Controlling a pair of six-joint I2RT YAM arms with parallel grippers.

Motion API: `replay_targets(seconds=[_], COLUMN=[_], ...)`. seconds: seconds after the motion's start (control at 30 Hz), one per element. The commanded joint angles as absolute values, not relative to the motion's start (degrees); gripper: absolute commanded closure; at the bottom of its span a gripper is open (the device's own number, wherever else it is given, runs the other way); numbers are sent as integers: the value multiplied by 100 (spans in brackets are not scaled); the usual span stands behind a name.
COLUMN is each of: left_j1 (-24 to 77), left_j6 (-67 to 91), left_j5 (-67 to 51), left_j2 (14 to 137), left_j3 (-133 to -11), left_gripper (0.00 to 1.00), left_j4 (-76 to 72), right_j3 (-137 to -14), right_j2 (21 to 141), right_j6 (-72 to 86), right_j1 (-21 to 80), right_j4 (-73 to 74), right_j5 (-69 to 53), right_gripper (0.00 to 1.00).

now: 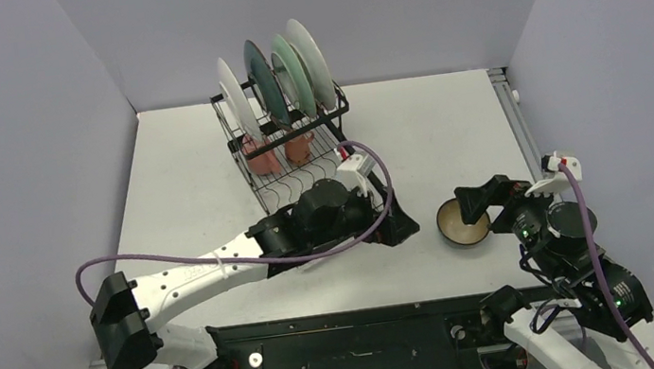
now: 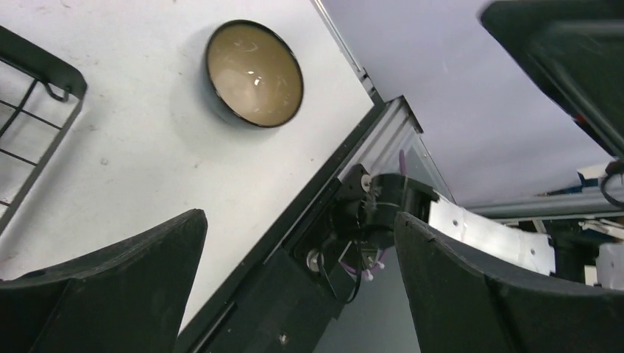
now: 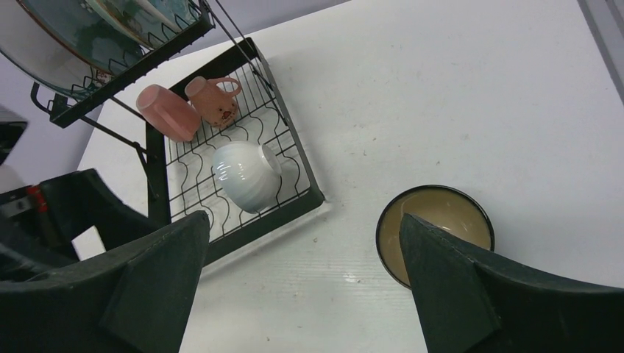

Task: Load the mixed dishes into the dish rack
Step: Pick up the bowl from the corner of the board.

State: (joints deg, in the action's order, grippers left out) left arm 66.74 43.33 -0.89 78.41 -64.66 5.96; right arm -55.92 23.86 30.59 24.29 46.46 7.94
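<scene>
The black wire dish rack (image 1: pixel 338 105) stands at the table's back centre with several plates (image 1: pixel 289 73) upright in its top slots. Two pink mugs (image 3: pixel 168 112) and a white bowl (image 3: pixel 246 175) lie on its lower tray (image 3: pixel 287 207). A dark bowl with a tan inside (image 1: pixel 462 222) sits on the table right of the rack. My left gripper (image 1: pixel 392 222) hovers open and empty over the tray's near right corner. My right gripper (image 1: pixel 481 212) is open well above the dark bowl's rim, one finger (image 3: pixel 471 287) over the bowl (image 3: pixel 434 213). The left wrist view shows that bowl (image 2: pixel 254 73).
The table's near edge with a black rail (image 1: pixel 341 321) runs below both grippers. Grey walls close in the left, back and right sides. A rack corner (image 2: pixel 44 81) shows at the left of the left wrist view.
</scene>
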Motion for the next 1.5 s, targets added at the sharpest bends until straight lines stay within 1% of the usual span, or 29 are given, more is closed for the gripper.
replay_targets(seconds=[0.0, 0.13, 0.3, 0.63, 0.93, 1.07, 1.23, 1.47], left_j1=[6495, 6636, 6928, 6961, 6820, 6769, 6720, 6614], left_j6=[4333, 4149, 3764, 3644, 3809, 3876, 3982, 4156], left_j5=[-712, -658, -274, 337, 415, 525, 601, 460], left_j2=[8223, 8791, 9684, 10952, 11746, 12225, 12698, 13108], left_j3=[-6652, -7159, -8194, -9522, -10312, -10850, -11541, -11872], left_gripper=[4, 4, 4, 4, 0, 8, 15, 27], left_j4=[44, 473, 1202, 2475, 2760, 3100, 3614, 3672], right_j3=[-5805, -5810, -5818, -5861, -5887, -5906, -5886, -5842], right_j2=[2161, 2045, 1969, 1809, 1695, 1664, 1623, 1582], right_j6=[3097, 3090, 3092, 3056, 3122, 3123, 3169, 3181], right_j1=[2399, 2399, 2404, 2408, 2417, 2426, 2426, 2435], right_j4=[4690, 4790, 4856, 4936, 4986, 5016, 5026, 5027], right_j5=[988, 1086, 1156, 1297, 1204, 1229, 1235, 1298], right_gripper=[4, 2, 1, 1, 1, 1, 1, 1])
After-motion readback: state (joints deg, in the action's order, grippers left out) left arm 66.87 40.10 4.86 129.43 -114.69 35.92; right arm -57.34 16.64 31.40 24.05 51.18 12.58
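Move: The brown bowl lies about 15 cm to the left hand's right, 7 cm ahead and some 22 cm below. From that hand, the rack's near right corner is some 13 cm ahead, 2 cm left and 22 cm down; the white bowl in the rack is 16 cm ahead, 10 cm left and 20 cm down. From the right hand the brown bowl is roughly 4 cm ahead, 3 cm right and 27 cm below. Left hand sinks 16 cm, right and forward towards the brown bowl, tipping downward, fingers narrowing; right hand backs off. ##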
